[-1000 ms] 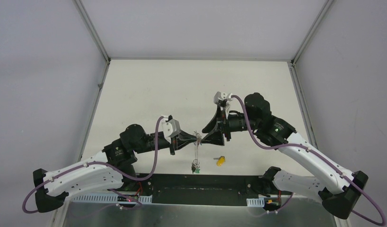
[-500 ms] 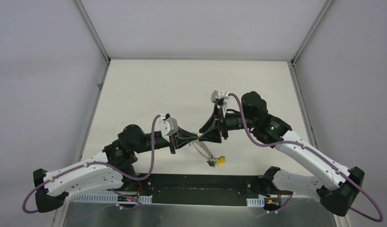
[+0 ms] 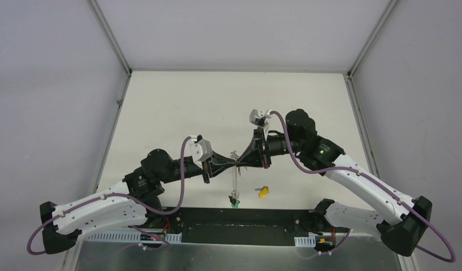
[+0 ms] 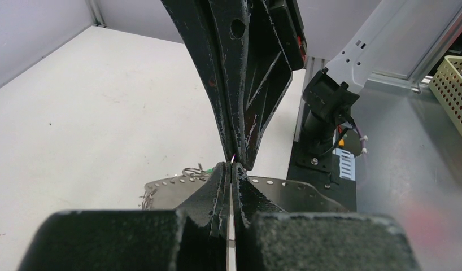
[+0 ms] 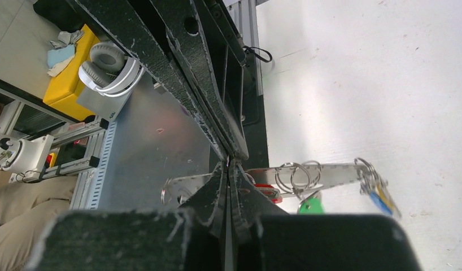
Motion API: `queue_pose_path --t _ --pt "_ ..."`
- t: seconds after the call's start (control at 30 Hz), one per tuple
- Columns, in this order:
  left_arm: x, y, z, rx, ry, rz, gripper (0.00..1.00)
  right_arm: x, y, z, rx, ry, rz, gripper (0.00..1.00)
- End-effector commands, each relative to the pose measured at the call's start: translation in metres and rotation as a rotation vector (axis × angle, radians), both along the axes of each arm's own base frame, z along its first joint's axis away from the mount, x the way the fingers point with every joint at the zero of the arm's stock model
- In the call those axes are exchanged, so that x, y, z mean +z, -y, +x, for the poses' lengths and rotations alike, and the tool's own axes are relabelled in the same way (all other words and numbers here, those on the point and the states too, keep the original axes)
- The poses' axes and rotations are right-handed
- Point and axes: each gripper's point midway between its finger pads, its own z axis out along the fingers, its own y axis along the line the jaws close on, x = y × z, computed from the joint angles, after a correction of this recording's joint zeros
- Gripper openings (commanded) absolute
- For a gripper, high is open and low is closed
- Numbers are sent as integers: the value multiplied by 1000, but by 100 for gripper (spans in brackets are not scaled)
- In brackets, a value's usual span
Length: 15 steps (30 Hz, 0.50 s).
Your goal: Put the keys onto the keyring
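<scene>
The keyring [image 3: 235, 179], a thin grey perforated band, hangs edge-on between the two arms above the table. My left gripper [image 3: 234, 164] is shut on its upper part. My right gripper [image 3: 240, 164] meets it tip to tip and is shut on the same band. In the right wrist view the keyring [image 5: 330, 174] runs behind my right gripper [image 5: 229, 165], carrying small split rings, a green key [image 5: 310, 204] and a red-headed key [image 5: 266, 192]. The left wrist view shows the keyring [image 4: 285, 189] behind my left gripper [image 4: 231, 167]. A yellow key [image 3: 263, 192] lies loose on the table.
The black base plate [image 3: 240, 217] and a metal bench run along the near edge below the hanging ring. White walls and frame posts [image 3: 111, 39] enclose the table. Purple cables loop over both arms.
My right gripper has gone from open to shut at the band and shifted slightly left. The keyring, swung toward the yellow key half a second ago, hangs straight down again.
</scene>
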Motion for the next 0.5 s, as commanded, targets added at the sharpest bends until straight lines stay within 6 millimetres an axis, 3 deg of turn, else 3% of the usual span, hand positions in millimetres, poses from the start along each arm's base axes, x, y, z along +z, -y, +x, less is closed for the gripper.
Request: queue_pose_path --t 0.0,0.07,0.1,0.2,0.27,0.33,0.47 --pt "34 -5 -2 3 43 -122 0 13 -2 -1 23 55 59 0" --pt "36 -7 -2 5 45 -130 0 13 -1 -2 19 59 60 0" --pt "37 -7 -2 9 46 -134 5 12 -1 -2 16 61 60 0" --pt "40 -10 -1 21 40 -145 40 10 2 -1 4 69 58 0" --pt "44 -14 -2 28 40 -154 55 9 4 -2 -5 77 59 0" --pt "48 -19 -1 43 30 -157 62 8 6 -2 -11 85 59 0" --pt "48 -27 -2 63 10 -149 66 8 12 -4 -15 106 68 0"
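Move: Both hands' fingertips meet at the small split ring on the keyring's upper edge, beside the red key. The keyring hangs with its middle about 5 cm below and 3 cm back of the left hand, straight under it sideways. Its blue key is about 6 cm ahead and 4 cm down, and the loose yellow key lies some 10 cm right, 2 cm back and 28 cm below. From the right hand, the keyring's middle is 3 cm back, 1 cm left and 5 cm below. The left fingers let go of the small split ring at the keyring's edge, opening to nearly two thirds, and the left hand draws up about 2.5 cm and off to its left by some 1.5 cm, away from the right fingertips. The right hand keeps its fingers shut on the ring and sinks about 1.5 cm, easing slightly to the right. ##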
